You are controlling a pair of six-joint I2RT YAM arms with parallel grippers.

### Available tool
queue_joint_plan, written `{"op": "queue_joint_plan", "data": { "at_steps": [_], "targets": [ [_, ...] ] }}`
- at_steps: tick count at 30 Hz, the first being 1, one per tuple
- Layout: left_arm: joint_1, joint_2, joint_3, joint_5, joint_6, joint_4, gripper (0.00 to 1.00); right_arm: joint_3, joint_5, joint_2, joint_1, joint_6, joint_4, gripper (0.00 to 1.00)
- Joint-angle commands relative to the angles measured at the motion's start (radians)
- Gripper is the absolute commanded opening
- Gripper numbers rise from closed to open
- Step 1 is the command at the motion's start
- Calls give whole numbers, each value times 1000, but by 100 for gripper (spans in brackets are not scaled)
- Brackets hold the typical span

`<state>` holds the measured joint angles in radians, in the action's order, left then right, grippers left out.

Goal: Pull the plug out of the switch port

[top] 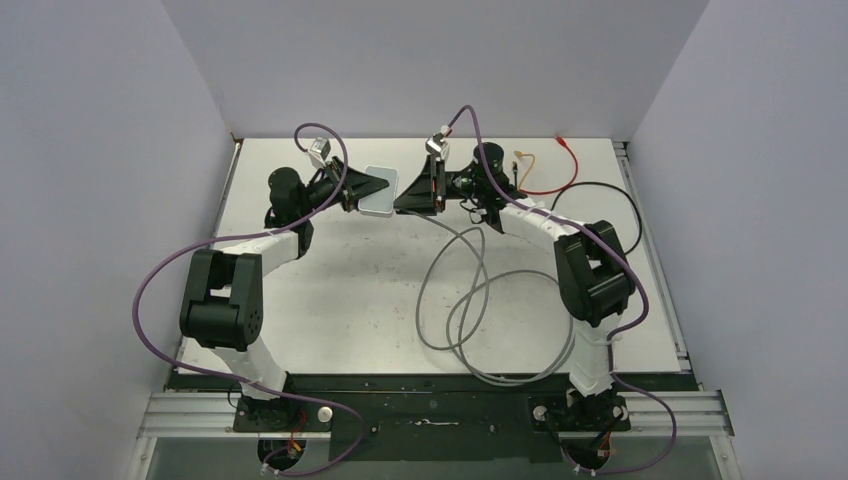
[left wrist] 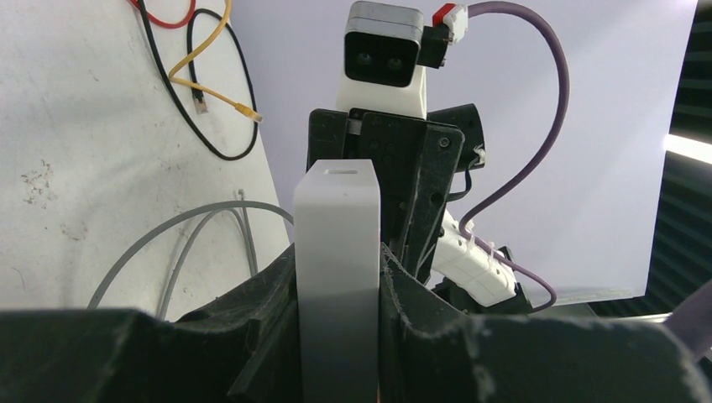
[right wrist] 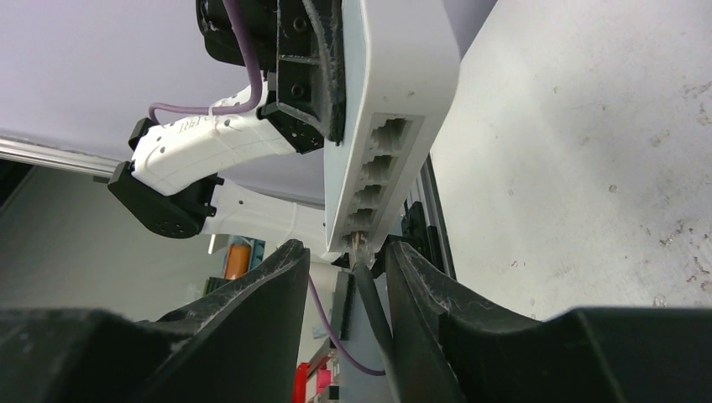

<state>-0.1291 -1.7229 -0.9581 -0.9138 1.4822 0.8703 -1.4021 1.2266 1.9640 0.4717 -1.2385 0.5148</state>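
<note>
My left gripper point(top: 352, 190) is shut on the switch point(top: 380, 190), a flat light-grey box held off the table at the back middle. In the left wrist view the switch point(left wrist: 336, 201) stands on edge, clamped between my left gripper's point(left wrist: 337, 252) black fingers. The right wrist view shows the switch's point(right wrist: 395, 101) row of sockets, with the plug point(right wrist: 359, 243) seated in the lowest one. Its grey cable point(right wrist: 374, 311) runs down along the right finger. My right gripper point(right wrist: 348, 248) straddles the plug and cable, jaws partly apart, and the left finger is not touching.
The grey cable point(top: 450, 300) loops over the table's middle and near right. Red point(top: 545, 185), yellow point(top: 525, 160) and black point(top: 600, 190) cables lie at the back right. White walls enclose the table on three sides.
</note>
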Motion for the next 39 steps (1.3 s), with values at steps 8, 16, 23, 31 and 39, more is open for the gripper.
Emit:
{"op": "queue_joint_plan", "data": {
  "at_steps": [8,16,23,31,39],
  "targets": [
    [8,5,-26,15,3,72,0,-23,11,12,22,-75,165,21],
    [8,7,-23,17,3,72,0,-16,11,-1,20,-72,176,12],
    [8,9,-22,19,3,72,0,-10,4,-10,9,-57,153,5],
    [8,13,-28,22,-7,56,0,-58,-14,-27,4,149,-117,5],
    [11,32,-31,34,-49,-1,0,-100,-30,-41,-5,343,-368,5]
  ]
}}
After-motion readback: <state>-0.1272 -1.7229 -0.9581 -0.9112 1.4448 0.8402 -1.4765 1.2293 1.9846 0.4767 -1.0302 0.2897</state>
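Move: Between the right hand's open fingers, only about 1 cm to the left of their midpoint and level with it, sits the grey cable's plug, in the rearmost port of the switch. The switch's middle lies some 5 cm left and 3 cm ahead of that hand, at about its height. The left gripper's fingertips, holding the switch, are about 4 cm ahead and 3 cm left. From the left hand, the plug is roughly 4 cm back and 2 cm right. Closing its upper and lower fingers, the right hand eases about half a centimetre left towards the switch and slightly down, and pinches the grey plug. It stays there gripping, then sinks about another 1 cm, its fingertips tipping down a few degrees. The left hand keeps its hold on the switch and sinks a little under 1 cm along with it at the end. ##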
